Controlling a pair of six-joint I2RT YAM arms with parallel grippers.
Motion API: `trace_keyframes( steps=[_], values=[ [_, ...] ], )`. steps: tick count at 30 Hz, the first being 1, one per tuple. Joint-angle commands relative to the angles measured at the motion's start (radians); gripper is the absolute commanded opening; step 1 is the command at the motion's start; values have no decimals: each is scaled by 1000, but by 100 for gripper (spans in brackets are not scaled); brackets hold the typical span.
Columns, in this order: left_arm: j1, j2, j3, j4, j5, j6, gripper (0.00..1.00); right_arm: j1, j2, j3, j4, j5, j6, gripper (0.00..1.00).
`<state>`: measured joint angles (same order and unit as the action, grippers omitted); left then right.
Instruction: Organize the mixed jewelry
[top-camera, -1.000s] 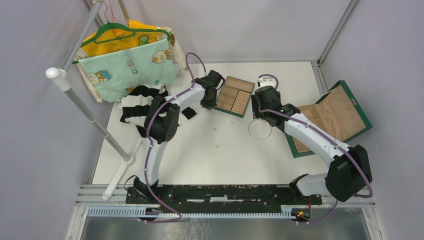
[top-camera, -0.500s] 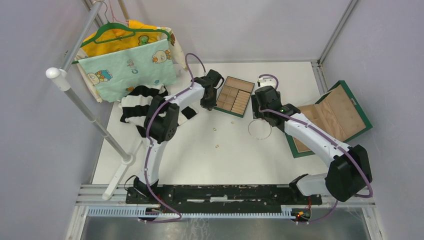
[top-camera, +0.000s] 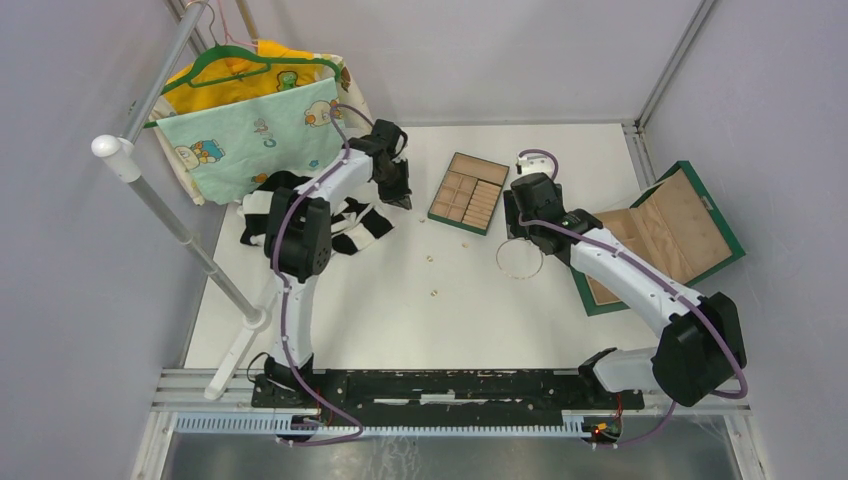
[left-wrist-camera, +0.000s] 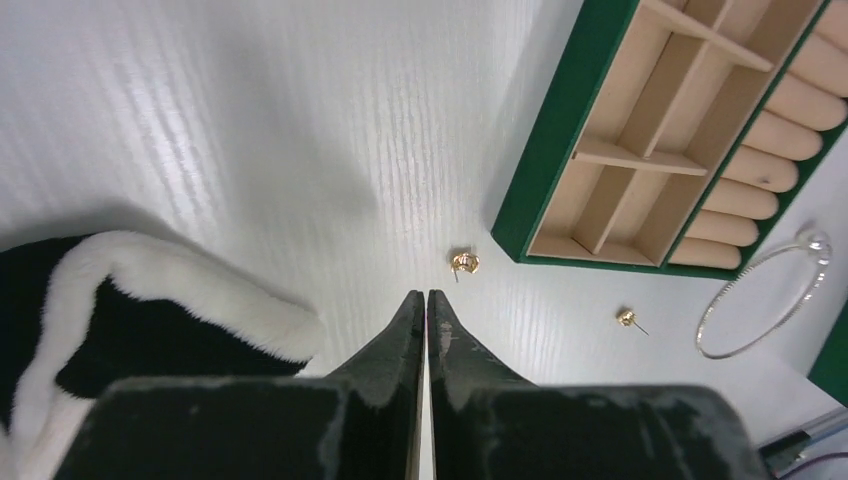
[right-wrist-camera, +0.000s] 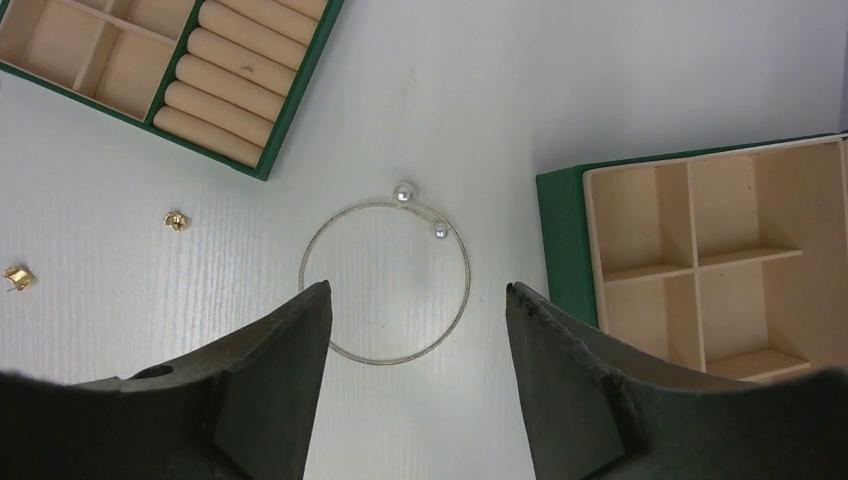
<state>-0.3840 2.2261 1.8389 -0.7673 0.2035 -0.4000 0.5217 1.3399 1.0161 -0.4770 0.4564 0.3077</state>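
A thin silvery hoop (right-wrist-camera: 385, 361) with two pearl ends lies on the white table, right under my right gripper (right-wrist-camera: 416, 287), whose jaws stand open above it and do not touch it. The hoop (top-camera: 520, 258) sits between the small tray (top-camera: 467, 192) and the big box. Tiny gold pieces (top-camera: 429, 258) lie scattered on the table; one gold earring (left-wrist-camera: 464, 262) is just ahead of my left gripper (left-wrist-camera: 427, 295), another (left-wrist-camera: 627, 318) further right. The left jaws are shut with nothing between them, near the tray's (left-wrist-camera: 680, 130) left corner.
A large open green box (top-camera: 660, 235) with tan compartments lies at the right. A black-and-white striped cloth (top-camera: 300, 215) lies under the left arm. Children's clothes (top-camera: 260, 130) hang on a rack at the back left, its pole (top-camera: 180, 230) slanting down to the table.
The left arm has swung left, away from the tray's edge toward the striped cloth, and its jaws have closed. The right arm and the hoop have not moved.
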Motion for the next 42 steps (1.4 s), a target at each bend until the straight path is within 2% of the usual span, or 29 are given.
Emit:
trace_keyframes(
  steps=[1, 6, 9, 13, 18, 21, 28, 31, 33, 35, 37, 42],
  values=[
    [7, -113, -8, 6, 76, -4, 10, -2, -34, -9, 32, 29, -4, 70],
    [4, -153, -45, 7, 49, 2, 15, -2, -42, -23, 38, 28, -3, 70],
    [4, -186, -64, 7, 91, 18, 24, -2, -47, -30, 37, 29, -4, 70],
    [16, -227, -65, -10, 302, 84, 48, -4, -59, -34, 38, 33, -1, 70],
    [32, -256, -65, -42, 548, 139, 70, -4, -67, -37, 35, 30, -2, 71],
    [35, -272, -78, -46, 690, 196, 73, -5, -70, -46, 41, 30, -4, 71],
    [35, -271, -70, -81, 722, 263, 76, -9, -70, -45, 46, 31, -19, 71],
    [35, -264, -68, -77, 685, 254, 76, -10, -73, -45, 45, 36, -23, 71],
    [35, -256, -63, -67, 611, 231, 76, -11, -75, -48, 45, 37, -27, 71],
    [32, -250, -62, -51, 489, 188, 76, -11, -79, -52, 46, 36, -27, 72],
    [16, -237, -56, -45, 287, 130, 76, -13, -80, -56, 49, 36, -28, 72],
    [-82, -198, -65, -10, -69, 73, 78, -12, -77, -57, 54, 29, -30, 72]
  ],
)
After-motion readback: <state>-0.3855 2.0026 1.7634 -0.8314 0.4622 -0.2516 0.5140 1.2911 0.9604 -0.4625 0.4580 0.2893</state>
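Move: The loose gold earring at the tray's near-left corner lies about 4 cm below my left hand, 3 cm to its right and 1 cm back. The green tray's middle is some 12 cm right and 5 cm ahead; another earring lies 11 cm right and 7 cm back, a third 5 cm right and 10 cm back. From my right hand the first earring is about 21 cm left, 5 cm ahead and 14 cm down. With its shut, empty fingers already clear of the table, my left hand rises about 12 cm away from the earring, drawing back 8 cm and to the right while the fingers open wide and the wrist swings them some 40 degrees towards my right. Then I undo about half that swing and dip forward, down and left again, still well above the earrings. ##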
